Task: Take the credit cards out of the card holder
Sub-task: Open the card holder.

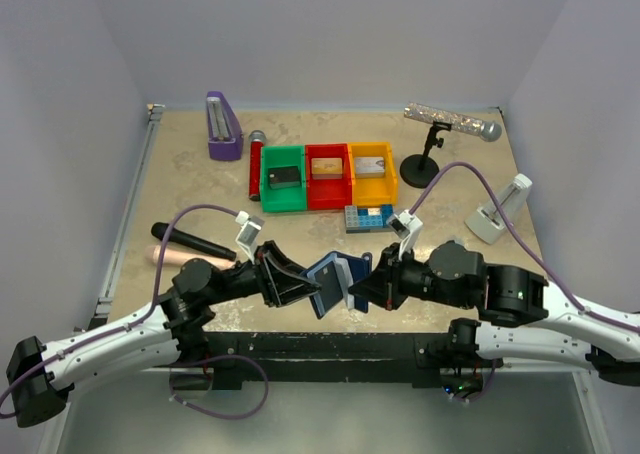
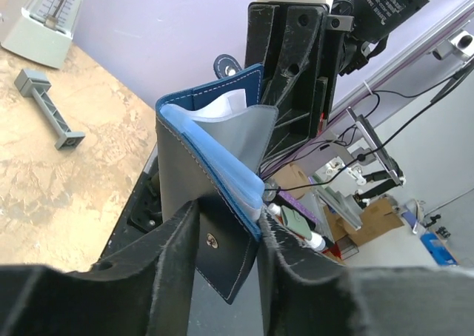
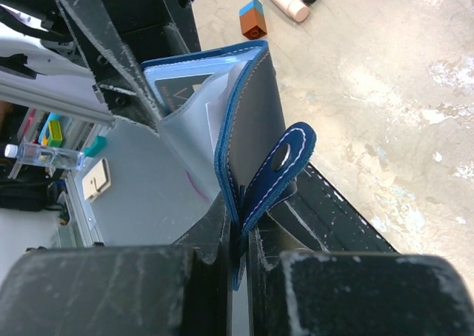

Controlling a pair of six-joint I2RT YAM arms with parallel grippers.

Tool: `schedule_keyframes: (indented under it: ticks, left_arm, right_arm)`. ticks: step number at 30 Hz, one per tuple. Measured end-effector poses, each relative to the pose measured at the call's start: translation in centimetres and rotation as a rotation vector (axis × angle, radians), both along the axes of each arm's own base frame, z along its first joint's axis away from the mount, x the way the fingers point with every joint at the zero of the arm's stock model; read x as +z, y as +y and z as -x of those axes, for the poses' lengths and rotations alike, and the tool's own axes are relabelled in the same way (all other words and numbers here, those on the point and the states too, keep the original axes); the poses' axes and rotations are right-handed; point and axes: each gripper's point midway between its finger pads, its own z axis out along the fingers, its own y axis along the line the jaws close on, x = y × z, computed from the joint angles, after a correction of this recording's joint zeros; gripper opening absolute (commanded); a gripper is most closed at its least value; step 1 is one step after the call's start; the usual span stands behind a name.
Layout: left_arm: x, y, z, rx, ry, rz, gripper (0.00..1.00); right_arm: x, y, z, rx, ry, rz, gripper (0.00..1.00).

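The navy card holder [image 1: 335, 279] hangs open in the air between both arms, near the table's front edge. My left gripper [image 1: 300, 289] has its jaws round one flap [image 2: 222, 254], the one with the snap stud, and the fingers [image 2: 174, 240] are closing on it. My right gripper [image 3: 241, 225] is shut on the other cover [image 3: 255, 121] and the snap tab [image 3: 285, 162]. A pale card edge [image 2: 222, 105] shows in the grey inner pocket, and a dark card [image 3: 181, 92] shows behind a clear pocket. Credit cards lie in the bins: black [image 1: 285, 176], gold-tan [image 1: 327, 166] and grey [image 1: 372, 164].
Green [image 1: 268, 196], red [image 1: 328, 200] and yellow [image 1: 392, 184] bins stand mid-table, with a blue studded plate [image 1: 368, 217] before them. A purple metronome [image 1: 223, 126] is at the back left and a microphone on a stand [image 1: 452, 124] at the back right. A white metronome [image 1: 497, 214] is at the right and a black microphone [image 1: 190, 242] at the left.
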Motion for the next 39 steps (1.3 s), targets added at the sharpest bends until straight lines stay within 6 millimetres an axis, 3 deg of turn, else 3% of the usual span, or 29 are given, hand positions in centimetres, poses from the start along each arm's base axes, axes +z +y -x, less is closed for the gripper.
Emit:
schedule_keyframes:
  ticks: [8,11,17,25,28,29,39]
  left_arm:
    - [-1.0,0.0,-0.4,0.026,0.002,-0.040,0.14]
    - [-1.6,0.2,-0.8,0.047,0.003,-0.065,0.01]
    - [-2.3,0.3,-0.6,0.043,0.006,-0.112,0.00]
    - [-2.3,0.5,-0.5,0.042,0.012,-0.176,0.00]
    - [-2.0,0.4,-0.6,0.041,0.028,-0.203,0.00]
    - [-1.8,0.3,-0.7,0.043,0.036,-0.215,0.00]
    - [0.3,-0.2,-2.6,0.146,0.127,-0.390,0.00]
  right_arm:
    - [-0.1,-0.2,0.3,0.012,0.006,-0.009,0.00]
    - [0.0,-0.3,0.5,0.018,0.006,-0.014,0.19]
    - [0.3,-0.8,0.4,0.007,-0.002,-0.023,0.51]
    - [-0.1,-1.6,-0.1,-0.021,-0.022,0.031,0.68]
    - [0.0,-1.0,-0.3,-0.017,-0.021,0.060,0.79]
    - [0.0,-0.9,-0.3,-0.015,-0.019,0.069,0.90]
    - [-0.4,0.7,-1.6,-0.048,-0.012,0.176,0.93]
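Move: Some 5 cm to the left hand's right, level with it in reach and height, is the middle of the card holder; its near cover already stands between the half-open left fingers. From the right hand, which still pinches the strap side, that middle is about 4 cm to the left. The blue brick lies roughly 22 cm ahead of the left hand, 13 cm right and 25 cm below; the pink tube about 14 cm ahead, 28 cm left and 25 cm below. Closing on the near cover of the card holder, the left hand sinks about 2.5 cm, pinches it, then rises again and goes forward some 2.5 cm, fingers tipping down about 20 degrees. Once the left has closed, the right fingers open wide and let go of the strap side; the right hand backs about 1.5 cm right, then comes back left and slightly forward around the holder's free side. ##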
